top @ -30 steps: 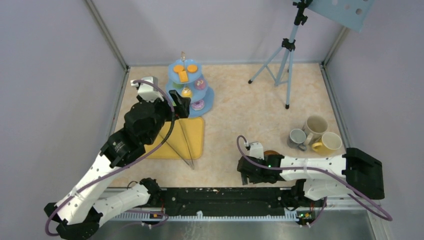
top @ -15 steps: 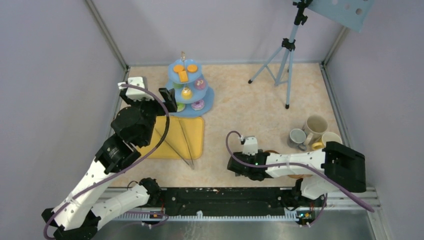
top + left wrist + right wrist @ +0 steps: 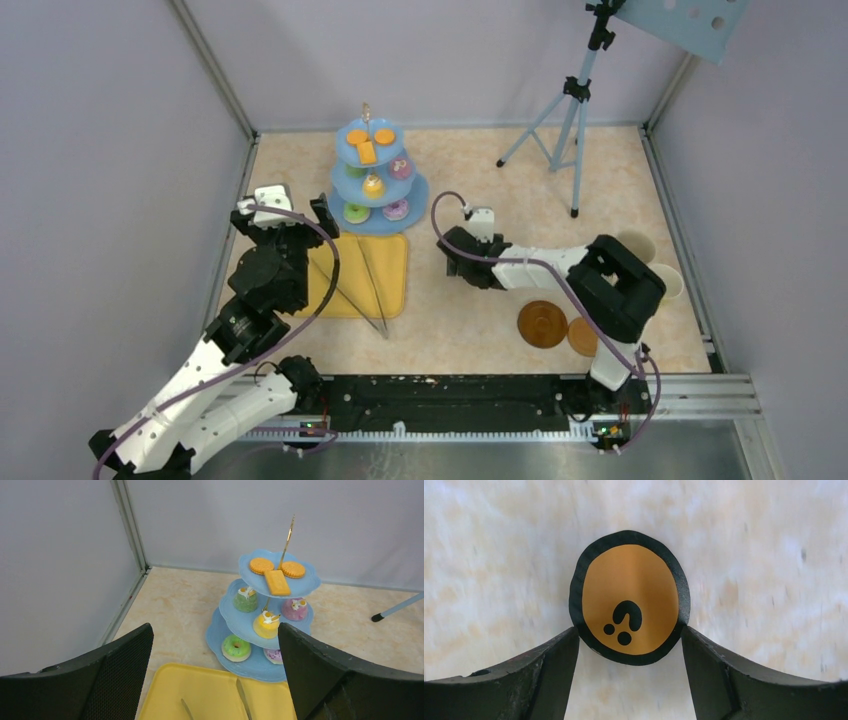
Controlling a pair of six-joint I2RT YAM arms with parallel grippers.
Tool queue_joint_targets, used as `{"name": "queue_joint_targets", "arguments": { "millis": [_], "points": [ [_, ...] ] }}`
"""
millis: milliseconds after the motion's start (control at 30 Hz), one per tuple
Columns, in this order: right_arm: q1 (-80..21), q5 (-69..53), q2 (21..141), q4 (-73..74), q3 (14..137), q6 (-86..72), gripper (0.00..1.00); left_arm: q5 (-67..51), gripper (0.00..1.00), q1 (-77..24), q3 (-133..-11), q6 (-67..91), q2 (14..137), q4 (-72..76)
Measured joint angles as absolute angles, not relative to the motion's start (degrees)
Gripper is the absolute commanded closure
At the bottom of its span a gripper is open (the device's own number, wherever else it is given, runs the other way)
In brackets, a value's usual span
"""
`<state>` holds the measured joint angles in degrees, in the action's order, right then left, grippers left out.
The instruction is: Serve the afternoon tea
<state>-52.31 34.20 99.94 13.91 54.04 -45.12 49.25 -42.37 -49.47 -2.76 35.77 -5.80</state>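
Observation:
The light-blue three-tier stand (image 3: 380, 222) (image 3: 257, 666) holds orange biscuits (image 3: 261, 565) on top, a yellow pastry (image 3: 266, 624) on the middle tier and a green doughnut (image 3: 236, 647) at the bottom. My left gripper (image 3: 318, 218) (image 3: 215, 642) hangs open over the yellow tray's far left corner, short of the stand. My right gripper (image 3: 452, 258) (image 3: 629, 635) is at mid-table, shut on the edges of a round orange, black-rimmed coaster (image 3: 629, 597) with a paw mark. Two brown coasters (image 3: 543, 324) lie near the front right. A cream mug (image 3: 638, 242) peeks out behind the right arm.
The flat yellow tray (image 3: 392, 258) (image 3: 210, 690) carries long metal tongs (image 3: 372, 290). A blue tripod (image 3: 570, 120) stands at the back right. Grey walls close the table on three sides.
The right arm swung from the front edge up to mid-table with the coaster, now covering the mugs. The left gripper drew back from the stand toward the left wall.

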Motion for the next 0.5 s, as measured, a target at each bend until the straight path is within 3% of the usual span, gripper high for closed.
{"name": "queue_joint_targets", "arguments": {
  "millis": [500],
  "points": [
    [-36.93, 26.65, 122.96, 9.82, 84.82, -28.01, 0.29, 51.94, 0.01, -42.37, -45.87, -6.96, 32.03, 0.54]
  ]
}}
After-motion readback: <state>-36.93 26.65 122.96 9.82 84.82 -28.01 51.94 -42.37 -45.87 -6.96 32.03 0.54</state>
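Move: Ahead of the right hand, which already holds the orange coaster by its rim just over the table, the bare table right of the cake stand lies about 22 cm forward, 2 cm left and 2 cm lower. The stand's middle is some 17 cm forward and 26 cm left, rising above the hand; the nearest tripod foot is roughly 27 cm forward, 5 cm right. From the left hand that bare patch is around 25 cm forward, 31 cm right and 37 cm down. Sweeping the orange coaster forward about 17 cm, the right hand drifts only some 2 cm left as it travels low and nearly level over the table to come alongside the cake stand, still moving at the end. Its fingers keep their hold on the rim. The open, empty left hand eases about 2 cm left and a little back. ##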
